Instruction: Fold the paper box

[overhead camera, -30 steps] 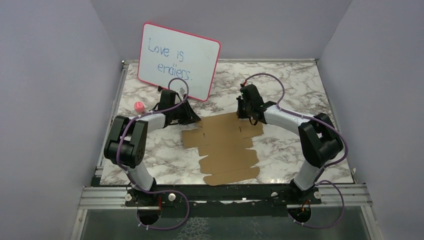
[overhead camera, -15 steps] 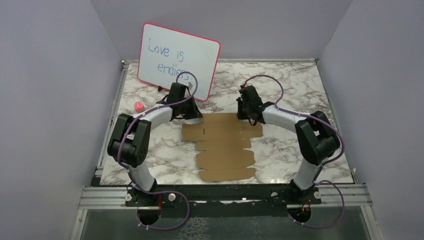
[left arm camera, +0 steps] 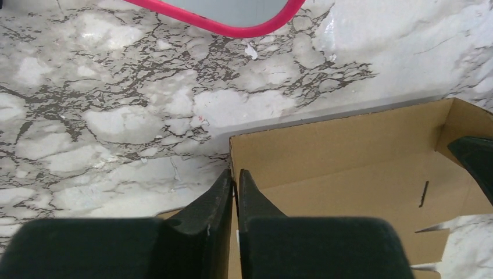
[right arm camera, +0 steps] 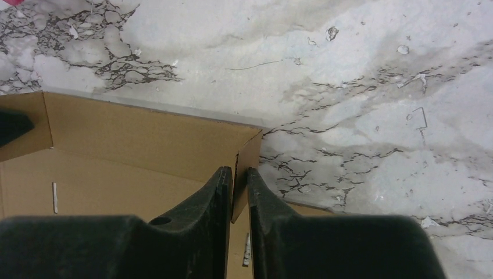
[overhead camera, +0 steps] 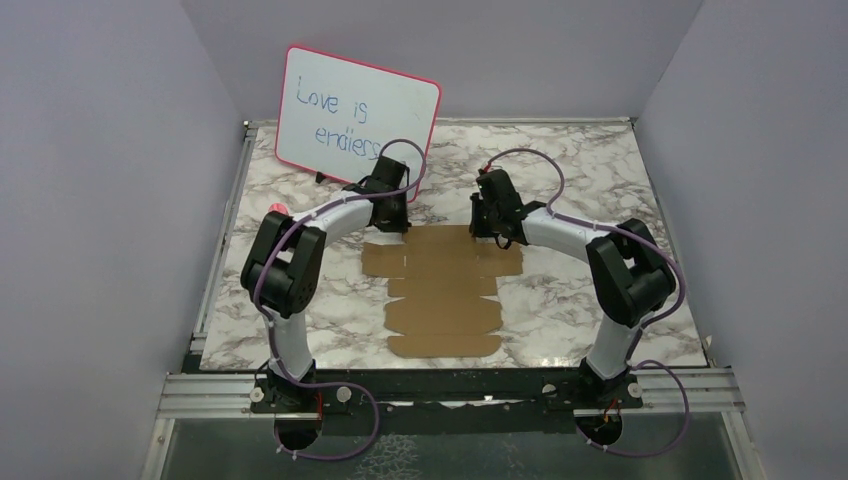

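Observation:
The paper box (overhead camera: 440, 290) is a flat brown die-cut sheet lying mid-table, its far panel raised as a low wall (left arm camera: 349, 151). My left gripper (overhead camera: 392, 222) is at the sheet's far left corner. In the left wrist view it (left arm camera: 235, 172) is shut on the thin upright edge of the cardboard. My right gripper (overhead camera: 490, 232) is at the far right corner. Its jaws (right arm camera: 239, 170) are slightly open, with the raised side flap (right arm camera: 249, 157) standing loosely between them.
A pink-framed whiteboard (overhead camera: 355, 120) leans at the back left, just behind the left gripper. A small pink object (overhead camera: 278, 208) shows beside the left arm's elbow. Grey walls enclose the marble table (overhead camera: 590, 180) on three sides.
The left arm swung right to the box's far left corner and shut on its edge. The sheet straightened and shifted slightly left. The right jaws loosened around the flap.

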Controlling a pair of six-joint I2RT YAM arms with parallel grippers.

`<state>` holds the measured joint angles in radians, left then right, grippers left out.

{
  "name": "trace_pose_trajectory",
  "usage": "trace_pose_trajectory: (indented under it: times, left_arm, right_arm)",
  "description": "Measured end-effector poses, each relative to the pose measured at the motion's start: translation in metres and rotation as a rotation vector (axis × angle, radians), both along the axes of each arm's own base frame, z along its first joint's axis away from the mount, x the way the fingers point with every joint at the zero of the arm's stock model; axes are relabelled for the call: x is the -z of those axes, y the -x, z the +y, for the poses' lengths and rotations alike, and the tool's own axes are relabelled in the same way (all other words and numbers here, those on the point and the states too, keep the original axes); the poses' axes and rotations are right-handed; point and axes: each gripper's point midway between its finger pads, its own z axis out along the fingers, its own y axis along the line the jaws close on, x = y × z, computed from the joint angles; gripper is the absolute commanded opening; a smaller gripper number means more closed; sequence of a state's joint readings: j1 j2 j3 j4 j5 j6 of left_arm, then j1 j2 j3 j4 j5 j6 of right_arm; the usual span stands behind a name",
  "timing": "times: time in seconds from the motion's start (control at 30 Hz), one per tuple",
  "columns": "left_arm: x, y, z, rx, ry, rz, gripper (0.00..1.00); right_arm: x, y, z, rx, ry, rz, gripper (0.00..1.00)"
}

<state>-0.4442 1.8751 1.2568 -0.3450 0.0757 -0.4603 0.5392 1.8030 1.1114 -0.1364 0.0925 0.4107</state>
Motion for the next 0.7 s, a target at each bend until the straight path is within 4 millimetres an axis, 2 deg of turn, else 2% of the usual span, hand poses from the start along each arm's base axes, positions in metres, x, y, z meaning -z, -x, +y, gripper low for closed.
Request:
trace_pose_trajectory:
  times: [0.23,0.43,0.57,0.7]
  left_arm:
    - [0.006,-0.002,-0.005,0.011,-0.030,0.018,0.27]
    - [0.003,-0.003,-0.005,0.014,-0.031,0.018,0.51]
    - [-0.008,-0.003,0.002,0.003,-0.024,0.001,0.72]
    - [-0.030,0.007,0.020,-0.023,-0.007,-0.034,0.82]
  right_arm:
    - [0.002,0.002,0.003,-0.003,-0.015,0.014,0.30]
    - [-0.001,0.002,0.003,-0.001,-0.021,0.010,0.43]
    - [-0.020,0.003,0.002,-0.004,-0.041,-0.029,0.51]
    - [-0.044,0.016,-0.008,-0.003,-0.078,-0.082,0.61]
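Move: Each hand already has the small end flap of the box's far panel between its fingertips, the flap's middle about 1 cm ahead and 1 cm below, level sideways. The far panel itself lies between the hands, its middle some 6 cm to the right of the left hand and 6 cm to the right hand's left, level ahead and about 1 cm down. The left wing is about 5 cm back and 4 cm left of the left hand; the right wing some 5 cm back and 5 cm right of the right hand, both 2 cm lower. Both grippers first linger low at the two upturned end flaps, the left sinking about half a centimetre more and the right scarcely shifting, while their fingers spread and let the cardboard go. Then they lift off together, the left going up some 3.5 cm from its lowest point and out to its left about 2.5 cm, the right rising about 4.5 cm and drawing back 1.5 cm, fingers still opening to well over half wide. ##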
